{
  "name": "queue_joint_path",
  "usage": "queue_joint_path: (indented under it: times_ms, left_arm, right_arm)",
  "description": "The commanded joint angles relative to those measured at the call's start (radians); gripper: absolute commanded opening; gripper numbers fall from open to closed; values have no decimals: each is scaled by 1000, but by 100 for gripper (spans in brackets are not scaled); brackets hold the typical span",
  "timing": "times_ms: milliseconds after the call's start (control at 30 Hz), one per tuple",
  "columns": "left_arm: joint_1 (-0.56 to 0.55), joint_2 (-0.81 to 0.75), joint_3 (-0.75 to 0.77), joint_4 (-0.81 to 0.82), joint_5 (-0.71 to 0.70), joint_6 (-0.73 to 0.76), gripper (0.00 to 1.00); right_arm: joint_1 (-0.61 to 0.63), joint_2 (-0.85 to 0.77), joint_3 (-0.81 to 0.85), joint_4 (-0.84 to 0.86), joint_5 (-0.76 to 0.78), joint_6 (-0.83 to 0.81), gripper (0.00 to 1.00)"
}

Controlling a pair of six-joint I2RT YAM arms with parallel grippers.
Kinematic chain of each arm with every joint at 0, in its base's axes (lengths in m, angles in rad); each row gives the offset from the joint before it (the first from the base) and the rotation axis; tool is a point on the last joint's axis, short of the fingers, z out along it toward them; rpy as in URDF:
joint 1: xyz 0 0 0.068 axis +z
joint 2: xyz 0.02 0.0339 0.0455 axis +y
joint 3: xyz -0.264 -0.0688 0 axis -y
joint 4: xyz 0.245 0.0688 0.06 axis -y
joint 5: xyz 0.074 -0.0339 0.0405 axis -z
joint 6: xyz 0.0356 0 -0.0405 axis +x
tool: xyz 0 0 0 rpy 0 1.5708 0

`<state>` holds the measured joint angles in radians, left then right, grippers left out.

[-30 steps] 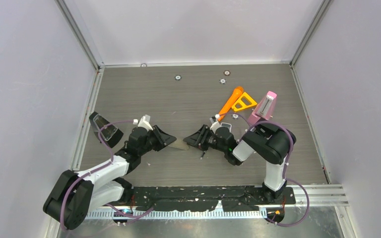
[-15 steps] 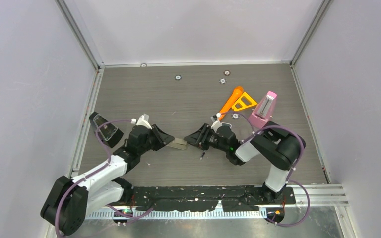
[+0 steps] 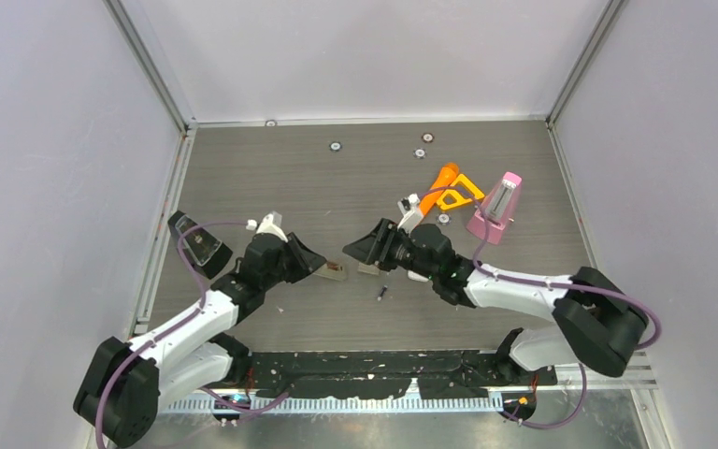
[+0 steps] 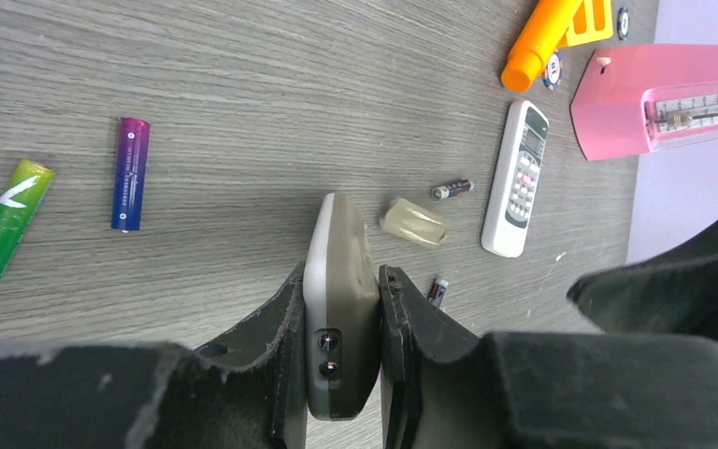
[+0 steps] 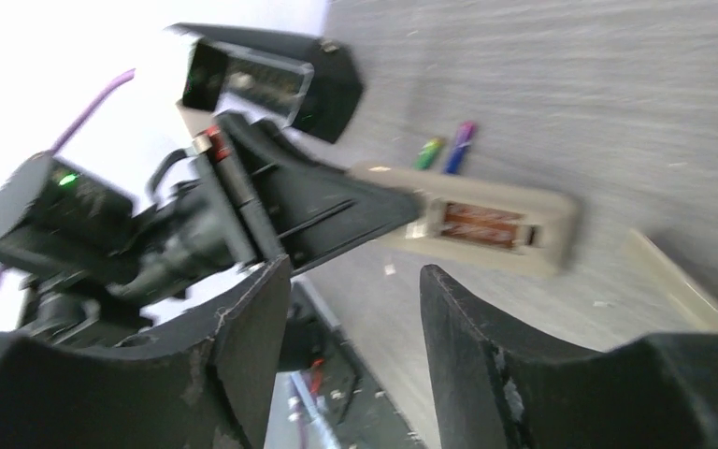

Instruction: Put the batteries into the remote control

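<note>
My left gripper [image 4: 341,271] is shut on the near end of a grey-beige remote control [image 4: 339,245], held on edge just above the table [image 3: 271,178]. The right wrist view shows the remote [image 5: 488,226] with its battery bay open, brown-red inside. My right gripper [image 5: 353,271] stands open and empty just right of the remote's far end [image 3: 333,271]. A green battery [image 4: 7,220] and a purple battery [image 4: 130,173] lie to the left. Two small dark batteries [image 4: 452,190] [image 4: 437,290] lie near the loose pale cover [image 4: 413,222].
A white remote [image 4: 516,178], a pink metronome [image 3: 495,208] and an orange and yellow tool [image 3: 449,187] sit behind the right arm. A black holder with a clear front [image 3: 196,243] stands at the left edge. Small discs [image 3: 335,146] lie near the back wall.
My right gripper has opened wider and has risen higher above the table. The left gripper has drawn the remote slightly leftward, still shut on it.
</note>
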<state>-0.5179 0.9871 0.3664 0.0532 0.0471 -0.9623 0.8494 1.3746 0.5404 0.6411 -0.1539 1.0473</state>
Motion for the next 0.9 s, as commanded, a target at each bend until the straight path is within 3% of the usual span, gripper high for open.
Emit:
queue_joint_path:
  times_ms: [0, 133, 233, 300, 467, 600, 867]
  left_arm:
    - [-4, -4, 3, -229, -96, 153, 0]
    - [-3, -21, 30, -242, -84, 223, 0]
    - [-4, -51, 69, -241, 2, 309, 0]
    - [-4, -71, 107, -239, 94, 387, 0]
    - [-5, -124, 207, -271, 362, 538, 0]
    - [-6, -148, 243, -234, 537, 543, 0]
    - [-8, -206, 377, -312, 822, 603, 0]
  right_arm:
    - [-2, -95, 103, -441, 241, -188, 60]
    - [-3, -120, 153, -564, 250, -300, 61]
    - [-3, -137, 175, -598, 189, -448, 61]
    - [-3, -160, 184, -605, 33, -565, 63]
    - [-3, -230, 228, -706, -194, -818, 75]
    - [10, -285, 234, -729, -256, -893, 88]
    - [46, -284, 293, -756, -381, -948, 91]
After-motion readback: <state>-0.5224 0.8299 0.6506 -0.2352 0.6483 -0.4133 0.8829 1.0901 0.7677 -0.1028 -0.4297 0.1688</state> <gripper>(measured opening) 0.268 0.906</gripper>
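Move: The remote is still pinched in the left gripper, its middle about 3 cm right and 1 cm back of and below that hand; the open right gripper is some 8 cm right, 1 cm back and 7 cm above. From the right hand, the remote's middle is about 5 cm left, level and 7 cm down. On the table some 16 cm below it, the battery cover is 4 cm right and 1 cm ahead, one small dark battery 9 cm right and 3 cm ahead, another 7 cm right and 5 cm back. Keep the left grip on the remote and lift it about 12 cm while drawing it back and a little right, turning the wrist some 45 degrees clockwise so the free end swings towards the right gripper. Take the right gripper right and slightly down, then back and up, rolling its wrist and opening the fingers nearly wide around the line of that free end. ##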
